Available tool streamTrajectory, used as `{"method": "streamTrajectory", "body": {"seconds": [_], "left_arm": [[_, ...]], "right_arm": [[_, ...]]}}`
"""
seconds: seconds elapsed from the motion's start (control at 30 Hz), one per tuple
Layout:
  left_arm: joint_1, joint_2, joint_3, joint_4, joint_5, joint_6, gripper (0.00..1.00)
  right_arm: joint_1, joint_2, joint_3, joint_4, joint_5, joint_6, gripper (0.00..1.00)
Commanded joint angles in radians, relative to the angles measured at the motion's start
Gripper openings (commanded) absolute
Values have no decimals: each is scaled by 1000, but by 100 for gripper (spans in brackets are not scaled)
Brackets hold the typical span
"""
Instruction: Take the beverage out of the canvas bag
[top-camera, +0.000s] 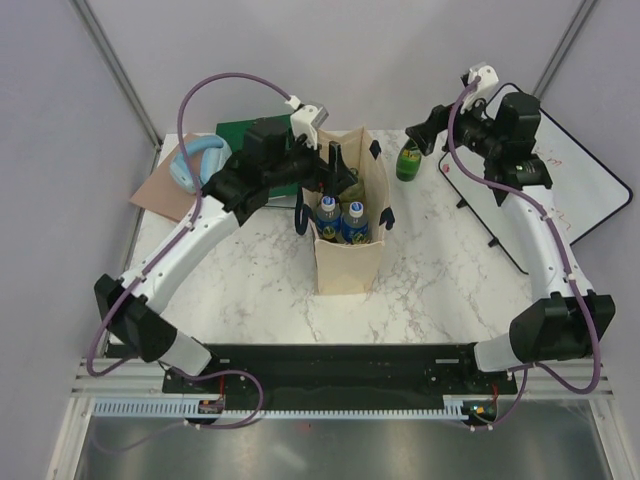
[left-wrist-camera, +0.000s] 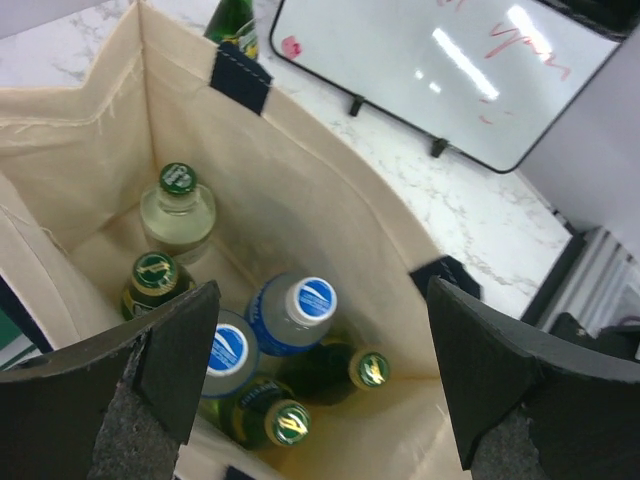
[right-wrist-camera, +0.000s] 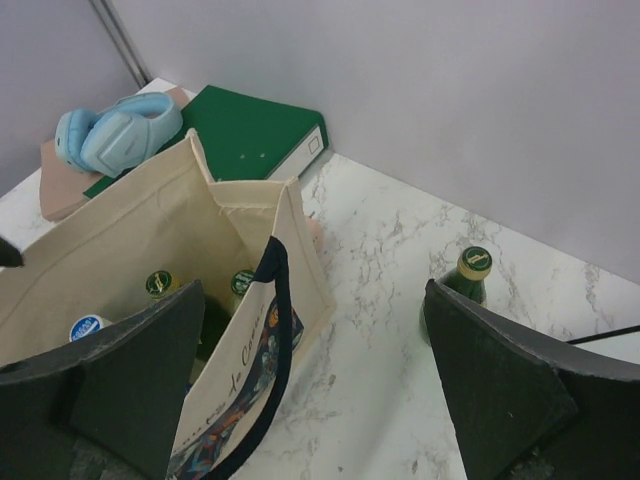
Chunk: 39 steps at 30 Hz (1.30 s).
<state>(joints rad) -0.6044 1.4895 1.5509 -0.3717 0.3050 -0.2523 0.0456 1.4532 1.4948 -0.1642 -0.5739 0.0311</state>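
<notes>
The canvas bag (top-camera: 349, 268) stands open at the table's middle, with navy handles. Inside it are several bottles: two with blue caps (left-wrist-camera: 315, 298) (left-wrist-camera: 228, 350) and several green-capped ones (left-wrist-camera: 373, 368), one of them clear (left-wrist-camera: 178, 205). My left gripper (top-camera: 335, 168) hangs over the bag's mouth, open, with nothing between its fingers (left-wrist-camera: 120, 390); in its wrist view the left gripper (left-wrist-camera: 320, 390) looks at a slant down on the caps. A green bottle (top-camera: 408, 158) stands on the table right of the bag. My right gripper (top-camera: 428, 128) is open beside that bottle (right-wrist-camera: 470, 275), with the bag (right-wrist-camera: 130, 240) at its left.
A green book (top-camera: 240, 131) and blue headphones (top-camera: 195, 160) on a brown board lie at the back left. A whiteboard (top-camera: 560, 190) on a stand leans at the right. Bare marble lies in front of the bag.
</notes>
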Motion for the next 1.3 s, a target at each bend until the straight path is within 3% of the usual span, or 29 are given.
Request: {"method": "streamTrajectory", "body": {"seconds": [0.0, 0.27, 0.63, 1.27], "left_arm": [[-1, 101, 107, -47, -87, 93, 90], [-1, 282, 302, -202, -202, 51, 71], [-28, 439, 428, -361, -420, 84, 68], [-35, 587, 511, -467, -501, 119, 62]], "right_arm": [[-32, -39, 28, -127, -21, -86, 98], [-96, -28, 36, -224, -12, -77, 98], [-110, -28, 13, -232, -21, -48, 98], [-113, -54, -31, -212, -27, -31, 98]]}}
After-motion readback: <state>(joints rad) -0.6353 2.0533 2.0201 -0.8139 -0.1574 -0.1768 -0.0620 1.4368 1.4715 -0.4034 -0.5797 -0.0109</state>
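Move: The dark green bottle with the gold-ringed cap, standing in the canvas bag, has its middle about 11 cm ahead of the left hand, 1 cm to its left and 25 cm below; its cap is higher up. The clear bottle stands some 5 cm to its right and 2 cm farther out, and the left blue-capped bottle about 5 cm nearer the robot. From the right hand, the dark bottle is roughly 21 cm left, 1 cm ahead and 28 cm down. The left hand reaches down about 15 cm and forward some 10 cm into the bag's mouth, mostly forward at first and then nearly straight down, turning its fingers from sideways to steeply down and forward, and narrowing them by about a third until the dark bottle's cap shows between the still-parted tips. Meanwhile the right hand, empty and wide open, shifts about 5 cm to its right, away from the bag, and sinks as much while its fingers tip downward. ##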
